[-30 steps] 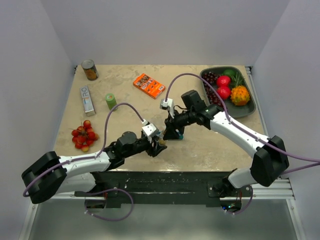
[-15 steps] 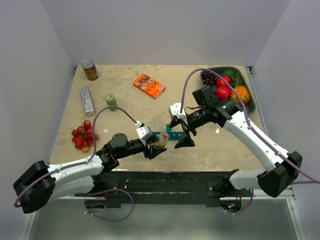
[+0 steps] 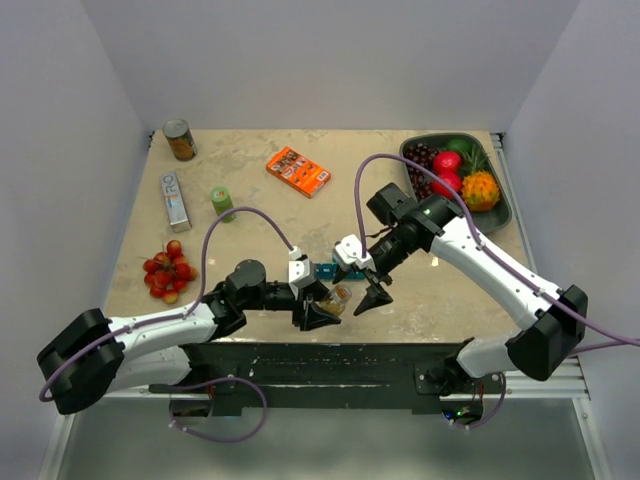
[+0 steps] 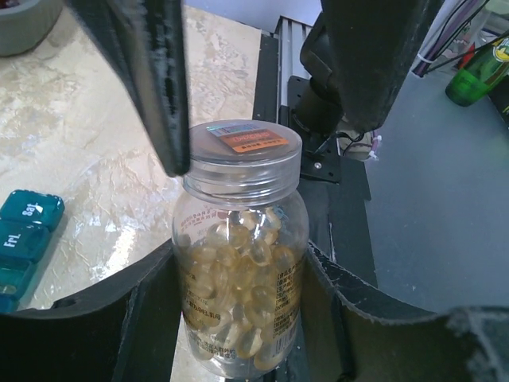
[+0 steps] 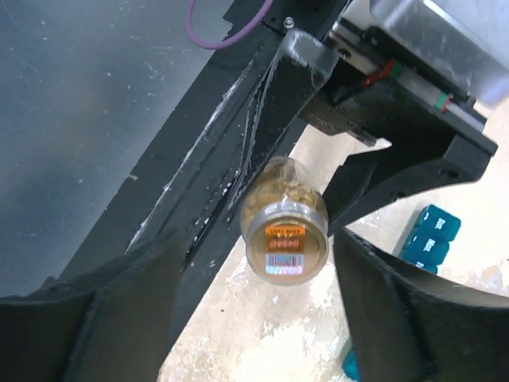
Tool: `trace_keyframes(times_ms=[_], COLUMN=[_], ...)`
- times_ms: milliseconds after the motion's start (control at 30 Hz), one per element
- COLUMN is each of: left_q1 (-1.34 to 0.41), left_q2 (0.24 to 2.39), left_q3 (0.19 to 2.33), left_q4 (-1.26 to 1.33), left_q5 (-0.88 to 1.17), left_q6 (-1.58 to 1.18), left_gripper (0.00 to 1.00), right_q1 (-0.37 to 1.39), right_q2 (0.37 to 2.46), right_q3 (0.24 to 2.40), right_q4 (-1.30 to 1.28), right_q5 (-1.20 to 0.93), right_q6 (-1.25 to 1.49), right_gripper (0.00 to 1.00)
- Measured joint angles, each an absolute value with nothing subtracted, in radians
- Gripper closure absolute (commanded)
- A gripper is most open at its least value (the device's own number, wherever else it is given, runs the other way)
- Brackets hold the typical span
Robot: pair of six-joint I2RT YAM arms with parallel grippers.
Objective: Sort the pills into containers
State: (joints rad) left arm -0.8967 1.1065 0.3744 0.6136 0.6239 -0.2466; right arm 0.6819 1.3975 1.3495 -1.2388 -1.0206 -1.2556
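A clear bottle (image 4: 238,263) of yellow gel pills (image 4: 231,286), its lid (image 4: 242,147) on, is clamped at a tilt by my left gripper (image 4: 238,274), which is shut on its body. In the top view the bottle (image 3: 339,298) sits in the left gripper (image 3: 328,306) near the table's front edge. My right gripper (image 3: 363,289) stands open around the lid (image 5: 286,247), with a gap on each side; its fingers (image 4: 155,87) flank the lid without touching. The teal containers (image 4: 20,239) lie on the table behind the bottle, partly hidden in the top view (image 3: 326,270).
Cherry tomatoes (image 3: 168,272), a green cylinder (image 3: 221,202), a silver box (image 3: 175,198), a can (image 3: 179,140) and an orange box (image 3: 298,171) lie on the left and back. A dark fruit tray (image 3: 505,216) stands at the back right. The black base rail (image 5: 231,159) runs just below the bottle.
The right gripper pulled away from the bottle, opened wide, then came back and now straddles the lid. The left gripper carried the bottle slightly right and nearer the front edge.
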Motion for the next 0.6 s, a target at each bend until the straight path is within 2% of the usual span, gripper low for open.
trace_keyframes(times_ms=[133,300,533,567,600], left_q1=[-0.897,-0.897,-0.898,-0.897,-0.898], left_q2=[1.14,1.145,1.146,1.146,1.145], left_q3=[0.381,0.382,0.381,0.381,0.381], left_q4=[0.633,0.638,0.646,0.645,0.643], left_q5=[0.632,0.636,0.631,0.625,0.614], left_q6=[-0.256,-0.271,-0.28,-0.281,-0.28], left_gripper=[1.0,1.0,1.0,1.0,1.0], right_q1=[0.691,0.699,0.702,0.702,0.702], right_q2=[1.396,1.375,1.341,1.338,1.336], right_q3=[1.33,1.295,1.26,1.256,1.253], right_q4=[-1.198,-1.122,-1.034,-1.022,-1.005], right_q5=[-1.011,-0.982,-0.953,-0.947,-0.936], right_q6=[-1.219,-1.169,-1.071,-1.047,-1.019], right_gripper=[0.42,0.51,0.74,0.82,0.85])
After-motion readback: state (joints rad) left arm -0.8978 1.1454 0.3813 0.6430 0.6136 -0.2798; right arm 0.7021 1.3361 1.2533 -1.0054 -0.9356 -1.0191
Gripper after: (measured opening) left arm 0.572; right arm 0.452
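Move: Just off the right fingertips, roughly 1 cm ahead, 1 cm left and 1 cm below, is the cap of the pill bottle, with the bottle's body some 4 cm left, 1 cm back and 4 cm below the right hand. The teal pill box lies on the table about 10 cm ahead, 6 cm left and 18 cm below. From the left hand, already holding the bottle, the cap is around 1 cm ahead, 4 cm right and 4 cm up. Closing from wide open to about half, the right fingers come in from both sides and pinch the cap's rim. As they do so the hand eases about 1.5 cm forward, with roughly 1 cm each of sinking and shifting left, and late on turns some 10 degrees clockwise. The left hand stays put, keeping its hold on the bottle body. ##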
